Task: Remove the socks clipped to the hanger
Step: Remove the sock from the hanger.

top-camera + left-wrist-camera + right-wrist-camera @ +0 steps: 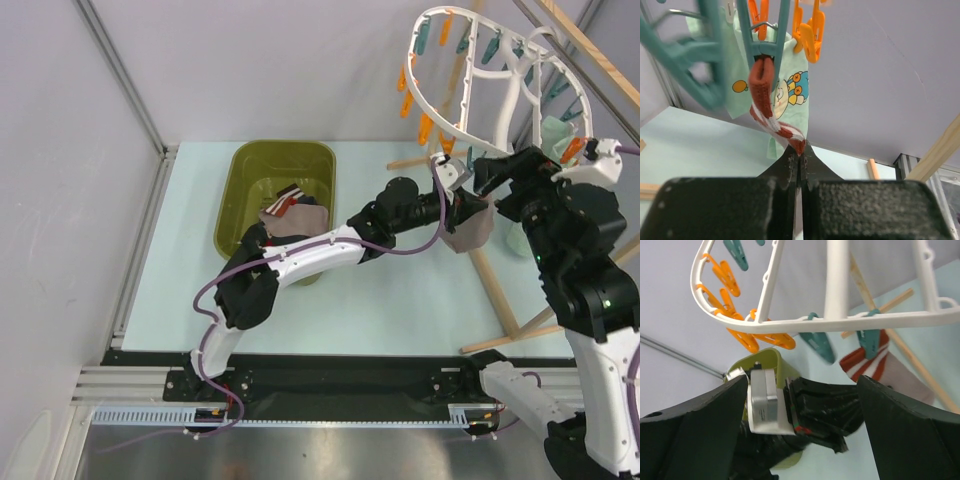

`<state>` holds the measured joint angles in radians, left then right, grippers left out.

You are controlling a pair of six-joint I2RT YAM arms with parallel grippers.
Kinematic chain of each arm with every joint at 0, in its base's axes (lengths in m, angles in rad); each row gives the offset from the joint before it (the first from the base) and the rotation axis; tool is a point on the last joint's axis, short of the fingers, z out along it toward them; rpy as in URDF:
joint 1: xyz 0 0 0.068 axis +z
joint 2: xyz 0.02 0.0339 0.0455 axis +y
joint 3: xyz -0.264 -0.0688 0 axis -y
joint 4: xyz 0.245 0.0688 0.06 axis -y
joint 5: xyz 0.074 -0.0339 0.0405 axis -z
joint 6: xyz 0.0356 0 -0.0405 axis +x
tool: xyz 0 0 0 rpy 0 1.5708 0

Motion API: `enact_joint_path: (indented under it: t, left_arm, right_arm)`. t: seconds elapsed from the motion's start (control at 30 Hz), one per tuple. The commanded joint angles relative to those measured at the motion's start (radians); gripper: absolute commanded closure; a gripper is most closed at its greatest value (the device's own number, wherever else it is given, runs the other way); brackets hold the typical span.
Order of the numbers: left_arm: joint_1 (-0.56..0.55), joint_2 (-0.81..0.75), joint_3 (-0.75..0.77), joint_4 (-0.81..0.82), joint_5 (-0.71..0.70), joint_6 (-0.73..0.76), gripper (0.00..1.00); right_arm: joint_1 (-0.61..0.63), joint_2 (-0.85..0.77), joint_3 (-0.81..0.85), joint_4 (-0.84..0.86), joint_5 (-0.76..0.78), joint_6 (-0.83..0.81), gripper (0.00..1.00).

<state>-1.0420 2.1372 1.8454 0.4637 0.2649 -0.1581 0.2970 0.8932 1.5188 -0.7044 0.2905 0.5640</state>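
Observation:
The white ring hanger (pixel 500 95) hangs at the upper right with orange and teal pegs. A sock (pixel 472 232) with a red-and-white striped cuff (pixel 762 82) is clipped in a teal peg (pixel 761 47). My left gripper (pixel 800 150) is shut on that sock's striped cuff. A pale mint bear-print cloth (pixel 792 92) hangs just behind it. My right gripper (pixel 802 385) stands wide open below the hanger ring (pixel 840 322), with the left gripper's body between its fingers (pixel 695 435). The same striped sock (pixel 867 365) shows under its teal peg (pixel 869 342).
An olive-green tub (pixel 245 165) at the back left holds several socks (pixel 290 205). The light wooden rack (pixel 500 290) carries the hanger, its legs standing on the table at the right. Orange pegs (pixel 735 335) dangle from the ring's near rim.

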Motion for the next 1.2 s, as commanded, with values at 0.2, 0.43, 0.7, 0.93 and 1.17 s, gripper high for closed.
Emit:
enact_joint_path:
  t: [0.2, 0.43, 0.7, 0.93, 1.17]
  left_arm:
    - [0.007, -0.091, 0.064, -0.082, 0.039, -0.072, 1.00]
    - [0.007, -0.131, 0.040, -0.088, 0.112, -0.115, 1.00]
    - [0.013, -0.158, 0.049, -0.080, 0.194, -0.196, 1.00]
    - [0.017, -0.165, 0.063, -0.088, 0.237, -0.244, 1.00]
    - [0.022, -0.155, 0.064, -0.088, 0.260, -0.288, 0.93]
  right_arm:
    - [-0.002, -0.180, -0.110, -0.118, -0.028, -0.160, 0.03]
    - [-0.004, -0.359, -0.374, -0.101, -0.074, -0.211, 0.03]
    - [-0.004, -0.508, -0.661, 0.058, -0.062, -0.210, 0.01]
    - [-0.004, -0.551, -0.804, 0.167, -0.036, -0.142, 0.00]
    - [-0.004, -0.563, -0.848, 0.194, -0.102, -0.090, 0.72]
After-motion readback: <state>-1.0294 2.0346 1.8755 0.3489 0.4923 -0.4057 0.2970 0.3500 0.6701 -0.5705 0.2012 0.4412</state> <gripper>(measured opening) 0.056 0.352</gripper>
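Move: The left gripper already pinches the striped part of the sock; the sock's middle hangs about 6 cm below that pinch and 1 cm to its right. The teal clip holding it sits some 5 cm ahead and 6 cm above, straight in line sideways. The mint sock hangs roughly 16 cm to the left hand's right and 6 cm ahead, about level. From the open right gripper, the sock's middle lies about 18 cm below, 2 cm ahead and 2 cm right. Draw the open right gripper back about 6 cm, clear of the hanger, then lower it some 20 cm, easing slightly forward at the end to close its fingers on the sock's hanging beige toe. Meanwhile keep the left gripper shut on the striped part and pull it back and up, about 5 cm each, away from the clip, turning the hand some 15 degrees clockwise. ##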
